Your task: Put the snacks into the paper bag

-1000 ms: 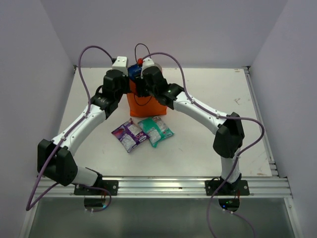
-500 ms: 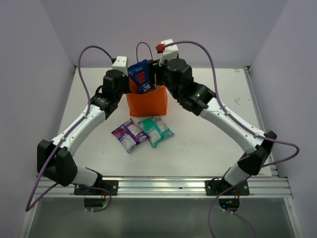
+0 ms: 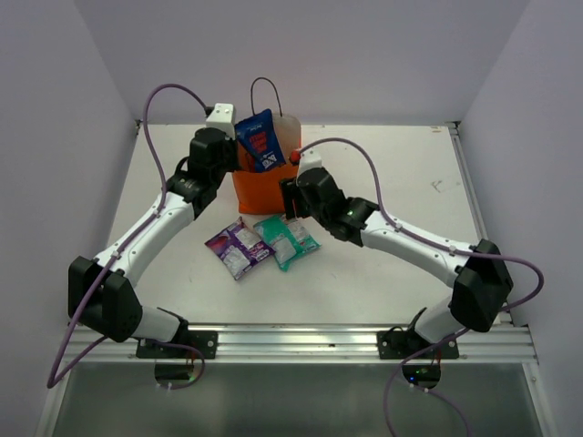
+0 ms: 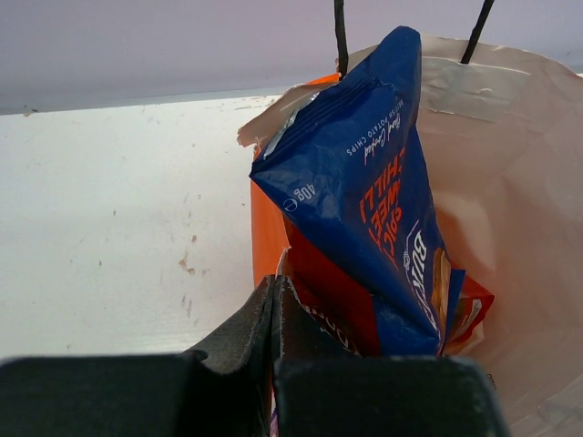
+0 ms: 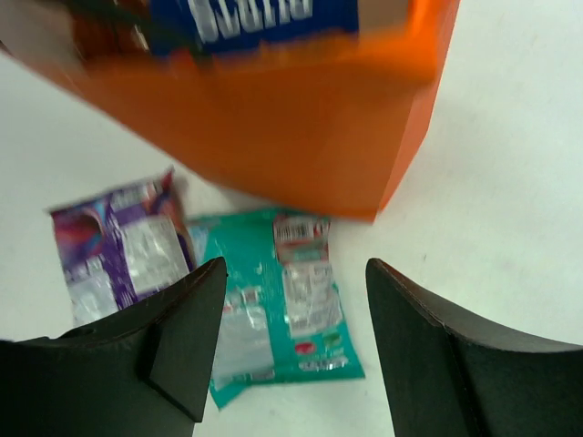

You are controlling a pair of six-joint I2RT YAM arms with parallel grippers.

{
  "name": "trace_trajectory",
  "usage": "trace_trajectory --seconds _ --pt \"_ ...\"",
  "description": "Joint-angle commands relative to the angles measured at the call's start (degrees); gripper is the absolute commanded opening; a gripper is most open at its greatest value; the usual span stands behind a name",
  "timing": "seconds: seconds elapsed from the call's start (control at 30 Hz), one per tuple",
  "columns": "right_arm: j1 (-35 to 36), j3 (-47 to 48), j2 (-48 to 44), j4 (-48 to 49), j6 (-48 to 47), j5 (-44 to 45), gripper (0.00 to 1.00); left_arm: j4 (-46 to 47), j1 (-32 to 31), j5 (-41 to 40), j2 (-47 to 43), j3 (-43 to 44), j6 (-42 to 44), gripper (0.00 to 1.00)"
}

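The orange paper bag stands upright at the back middle. The dark blue bag sticks out of its top, with a red packet beside it inside. My left gripper is shut on the bag's left rim, fingers pressed together on the paper edge. My right gripper is open and empty, in front of the bag, above the small teal pack. The small purple pack lies left of the teal one. In the right wrist view the teal pack lies between my open fingers, the purple pack to the left.
The white table is walled at the left, back and right. A metal rail runs along the near edge. Thin dark loop handles rise above the bag. The bag's front face is close ahead of my right gripper.
My right gripper has let go of the dark blue bag, which now stands in the paper bag. It then drew back and came down in front of the bag over the teal pack. The left arm held still.
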Motion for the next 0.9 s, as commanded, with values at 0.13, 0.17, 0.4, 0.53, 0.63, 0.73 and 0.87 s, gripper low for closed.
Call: trace_trajectory --seconds 0.13,0.17,0.4,0.53,0.63,0.73,0.87 --pt "2.1 -11.6 0.4 8.2 8.0 -3.2 0.67 0.4 0.0 0.2 -0.9 -0.4 0.8 0.00" --pt "2.1 -12.9 1.0 9.1 8.5 -3.5 0.67 0.3 0.0 0.2 -0.9 -0.5 0.8 0.00" --pt "3.1 -16.4 8.8 14.0 11.6 -7.0 0.67 0.2 0.0 0.5 -1.0 -0.6 0.8 0.00" --pt "4.0 -15.7 13.9 15.2 12.1 -7.7 0.67 0.2 0.0 0.3 -1.1 -0.6 0.9 0.00" --pt "4.6 -14.9 16.9 15.2 12.2 -7.6 0.64 0.2 0.0 0.2 -1.2 -0.6 1.0 0.00" --pt "4.8 -15.0 17.7 14.3 12.5 -6.5 0.46 0.1 0.0 0.0 -1.4 -0.6 1.0 0.00" --pt "4.9 -16.4 15.0 12.5 12.4 -3.7 0.00 0.1 0.0 -0.1 -1.4 -0.5 1.0 0.00"
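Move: The green packet lies flat on the table some 20 cm below the open right hand, about 3 cm nearer the robot and 4 cm to its left. The purple packet is beside it, some 13 cm farther left and 2 cm nearer. The paper bag stands about 10 cm ahead of the right hand and 8 cm left, its middle some 9 cm lower. From the left hand the green packet is roughly 12 cm back, 17 cm right and 22 cm down. The right fingers end up shut on the middle of the green packet, pinching a fold of its film. To get there, the right hand drops quickly by almost 20 cm in front of the bag, drawing back about 5 cm and easing left, while the wrist tips some 20 degrees further down. The open fingers close only at the bottom, and the hand then starts back up by a centimetre. ##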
